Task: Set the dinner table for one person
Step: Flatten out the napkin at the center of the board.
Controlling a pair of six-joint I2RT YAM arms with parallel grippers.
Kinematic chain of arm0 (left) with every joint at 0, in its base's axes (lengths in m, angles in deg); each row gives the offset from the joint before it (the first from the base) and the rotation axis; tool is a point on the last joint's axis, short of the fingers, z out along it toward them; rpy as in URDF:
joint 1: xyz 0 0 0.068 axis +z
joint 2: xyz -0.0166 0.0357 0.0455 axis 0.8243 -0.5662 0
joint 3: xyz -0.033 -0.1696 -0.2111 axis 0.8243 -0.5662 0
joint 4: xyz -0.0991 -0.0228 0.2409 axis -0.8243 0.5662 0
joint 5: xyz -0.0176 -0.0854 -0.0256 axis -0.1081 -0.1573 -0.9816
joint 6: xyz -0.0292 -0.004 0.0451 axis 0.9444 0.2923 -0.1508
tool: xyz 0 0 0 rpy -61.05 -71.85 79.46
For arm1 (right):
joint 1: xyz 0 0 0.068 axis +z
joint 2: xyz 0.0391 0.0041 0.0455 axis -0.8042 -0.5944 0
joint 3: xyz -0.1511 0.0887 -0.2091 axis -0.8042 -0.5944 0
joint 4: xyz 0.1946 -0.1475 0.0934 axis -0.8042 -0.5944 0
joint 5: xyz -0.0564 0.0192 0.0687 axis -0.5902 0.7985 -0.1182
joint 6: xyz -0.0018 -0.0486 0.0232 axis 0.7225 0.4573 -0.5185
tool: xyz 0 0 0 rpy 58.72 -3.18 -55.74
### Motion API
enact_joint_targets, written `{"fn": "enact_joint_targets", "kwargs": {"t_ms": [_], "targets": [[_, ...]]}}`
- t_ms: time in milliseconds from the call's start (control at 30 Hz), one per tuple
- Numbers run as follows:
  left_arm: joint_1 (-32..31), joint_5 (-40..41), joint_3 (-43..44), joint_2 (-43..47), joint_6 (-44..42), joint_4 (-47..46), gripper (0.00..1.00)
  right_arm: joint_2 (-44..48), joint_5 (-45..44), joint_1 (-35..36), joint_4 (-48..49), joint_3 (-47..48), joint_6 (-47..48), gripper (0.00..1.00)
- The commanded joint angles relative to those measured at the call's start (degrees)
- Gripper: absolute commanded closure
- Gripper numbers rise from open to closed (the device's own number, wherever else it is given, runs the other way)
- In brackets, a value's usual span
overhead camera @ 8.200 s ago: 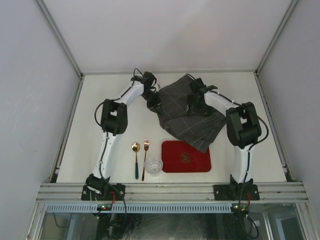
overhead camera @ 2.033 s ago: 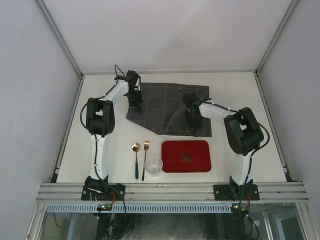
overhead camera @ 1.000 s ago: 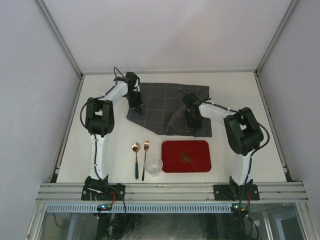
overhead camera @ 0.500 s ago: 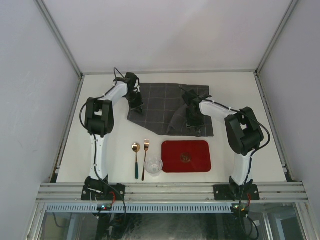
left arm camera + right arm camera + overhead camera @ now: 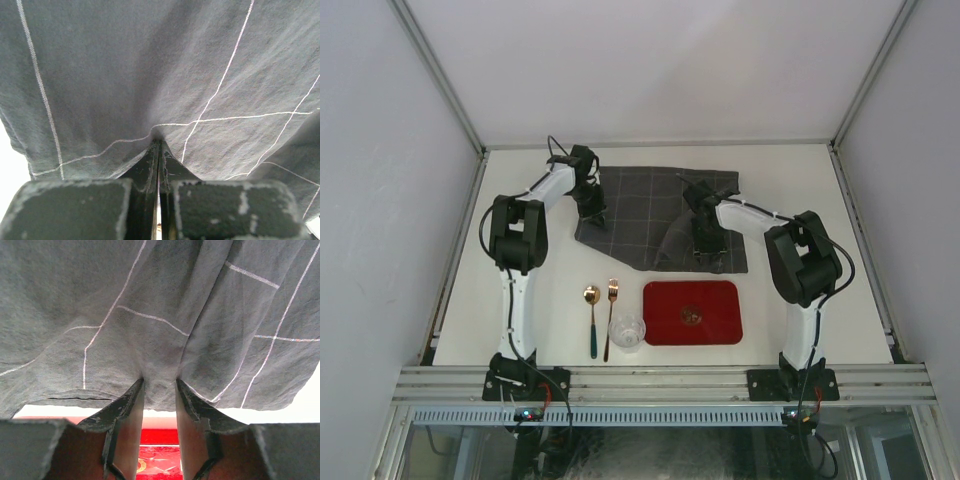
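Observation:
The dark grey checked cloth (image 5: pixel 640 210) (image 5: pixel 150 65) (image 5: pixel 150 290) lies spread on the far half of the dinner table (image 5: pixel 800 180), with one fold raised near its right middle. My left gripper (image 5: pixel 590 207) (image 5: pixel 159 142) is shut on the cloth near its left edge, and the fabric puckers at the tips. My right gripper (image 5: pixel 706 245) (image 5: pixel 159 384) stands at the cloth's near right edge. Its jaws are apart, with the tips against the fabric. The cloth's hem, a strip of table and the red tray (image 5: pixel 160 460) show through the gap.
The red tray (image 5: pixel 692 312) lies near the front edge, just short of the cloth. To its left are a clear glass (image 5: pixel 627 331), a copper fork (image 5: pixel 611 315) and a gold spoon with a teal handle (image 5: pixel 591 322). Aluminium rails and white walls bound the table.
Eight seconds ago the cloth lay askew and rumpled under both grippers; it now lies spread out. In the last second the right gripper edged slightly left and the cloth's near right corner shifted outward. The left gripper has moved left over the eight seconds.

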Motion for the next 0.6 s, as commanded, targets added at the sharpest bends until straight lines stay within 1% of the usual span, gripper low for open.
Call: {"fn": "enact_joint_targets", "kwargs": {"t_ms": [0,200,300,400,433,467,500,567], "targets": [[-0.5,0.8,-2.1,-0.1,-1.1,0.4,1.00,0.0,-0.3,-0.2,0.3,1.7,0.3,0.69],[-0.5,0.7,-2.1,-0.1,-1.1,0.3,1.00,0.5,-0.6,-0.1,0.0,1.7,0.3,0.74],[-0.5,0.5,-2.0,-0.2,-1.0,0.2,1.00,0.4,-0.8,-0.3,-0.2,1.7,0.3,0.81],[-0.4,0.4,-2.1,-0.2,-1.1,0.2,1.00,0.0,-0.7,-0.4,-0.3,1.7,0.3,0.84],[-0.4,0.4,-2.0,-0.2,-1.1,0.2,1.00,-0.1,-0.7,-0.4,-0.4,1.7,0.2,0.87],[-0.5,0.4,-2.0,-0.2,-1.1,0.2,1.00,-0.2,-0.6,-0.4,-0.4,1.7,0.2,0.93],[-0.5,0.3,-2.0,-0.2,-1.1,0.2,1.00,-0.3,-0.5,-0.4,-0.4,1.7,0.2,0.97],[-0.4,0.2,-1.9,-0.2,-1.1,0.2,1.00,-0.4,-0.5,-0.4,-0.4,1.7,0.2,1.00]]}}
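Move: The loose ripple of napkin that the right hand goes for lies directly between its parted fingertips, about 1 cm down. The napkin's near right corner is some 8 cm to the right and 3 cm back, the red tray's middle about 13 cm back and 4 cm left, and the glass roughly 16 cm back and 19 cm left. From the left hand, that ripple lies around 27 cm right and 10 cm back. The right hand stays in place, pointing down just inside the napkin's near edge, and closes its fingers from about a third open to almost shut, gathering and pinching the loose cloth between the tips without any lift or wrist turn. The left hand keeps its already shut fingertips down on the napkin's left part, shifting by less than half a centimetre. ##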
